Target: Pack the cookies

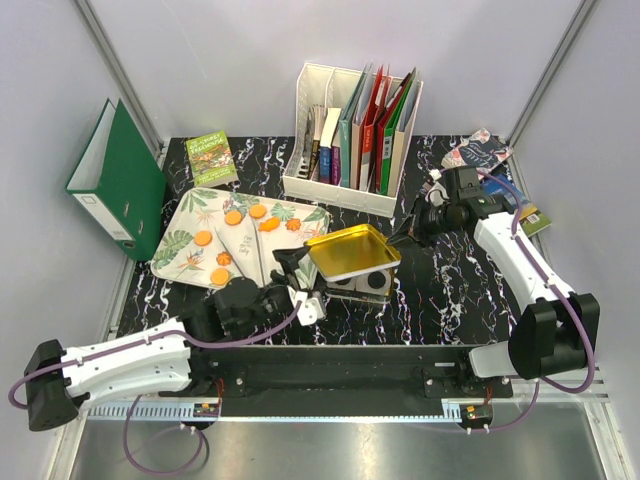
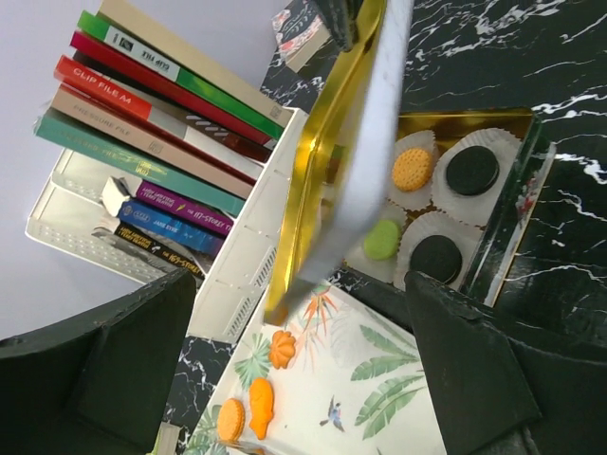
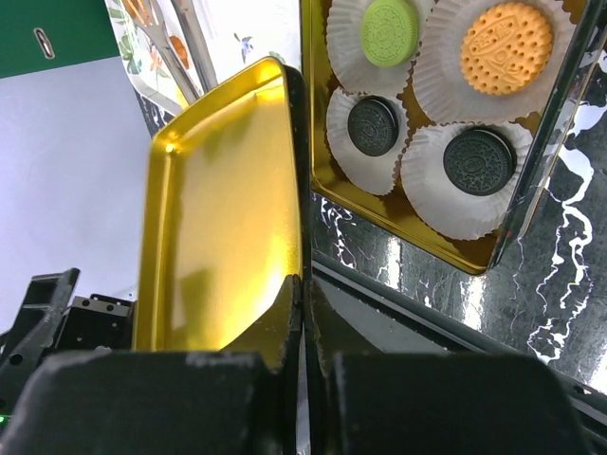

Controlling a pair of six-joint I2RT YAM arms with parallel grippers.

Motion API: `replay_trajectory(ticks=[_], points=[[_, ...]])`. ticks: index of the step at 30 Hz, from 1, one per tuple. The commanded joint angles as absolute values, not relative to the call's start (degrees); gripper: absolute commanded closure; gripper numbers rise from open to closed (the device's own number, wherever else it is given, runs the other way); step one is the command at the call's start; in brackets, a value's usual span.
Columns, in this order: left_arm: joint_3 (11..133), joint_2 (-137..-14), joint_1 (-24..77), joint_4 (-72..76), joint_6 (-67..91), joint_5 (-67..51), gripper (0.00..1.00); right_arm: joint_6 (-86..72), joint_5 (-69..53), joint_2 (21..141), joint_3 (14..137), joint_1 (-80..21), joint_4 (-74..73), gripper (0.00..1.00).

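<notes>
My right gripper (image 3: 305, 294) is shut on the edge of the gold lid (image 3: 223, 209), holding it tilted up over the open tin (image 3: 408, 218). In the tin, white paper cups hold a green cookie (image 3: 390, 30), an orange one (image 3: 499, 42) and two black ones (image 3: 372, 124). Several orange cookies (image 1: 246, 213) lie on the leaf-patterned tray (image 1: 185, 245) to the left. My left gripper (image 2: 302, 289) is open above the tray's near corner, with the lid's (image 2: 351, 152) lower corner hanging between its fingers, untouched. Orange cookies (image 2: 282, 348) lie just beyond them.
A white file rack (image 1: 355, 135) full of books stands behind the tin. A green binder (image 1: 120, 180) leans at the far left, a small green book (image 1: 212, 158) lies behind the tray, and a patterned booklet (image 1: 478, 150) sits at the back right.
</notes>
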State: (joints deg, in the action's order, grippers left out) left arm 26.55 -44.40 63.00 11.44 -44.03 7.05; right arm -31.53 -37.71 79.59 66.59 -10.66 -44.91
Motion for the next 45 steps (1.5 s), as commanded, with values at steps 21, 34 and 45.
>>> replay_trajectory(ticks=[21,34,45], points=[[30.0,-53.1,64.6,21.3,-45.7,6.4,0.15,-31.6,-43.2,77.5,67.8,-11.0,-44.6,1.00],[29.3,-48.5,64.6,21.2,-41.7,7.3,0.44,-32.1,-43.5,77.0,67.6,-11.0,-44.6,1.00],[29.6,-49.0,64.5,20.9,-41.3,7.5,0.60,-32.3,-43.4,76.6,67.3,-11.0,-44.6,1.00]])
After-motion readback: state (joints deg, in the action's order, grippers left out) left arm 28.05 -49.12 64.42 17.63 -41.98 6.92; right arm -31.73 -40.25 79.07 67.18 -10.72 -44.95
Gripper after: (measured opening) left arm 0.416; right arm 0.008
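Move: The yellow lid, pinched by the right hand, has its middle about 9 cm to the left hand's right and 4 cm ahead, near its height; the lid's left end already reaches between the open left fingers. The cookie box sits some 12 cm right, 6 cm ahead and 17 cm below, the patterned tray 18 cm left, 10 cm ahead and equally low. From the right hand, the lid's middle lies roughly 8 cm left and 3 cm back, about level. Dipping about 3 cm and easing some 2 cm to the right towards the lid's left end, the left hand then rises roughly 4 cm, its fingers closing from wide open to a bit under half around that end; firm contact can't be seen. The right hand keeps its pinch on the lid's right side, almost still. ##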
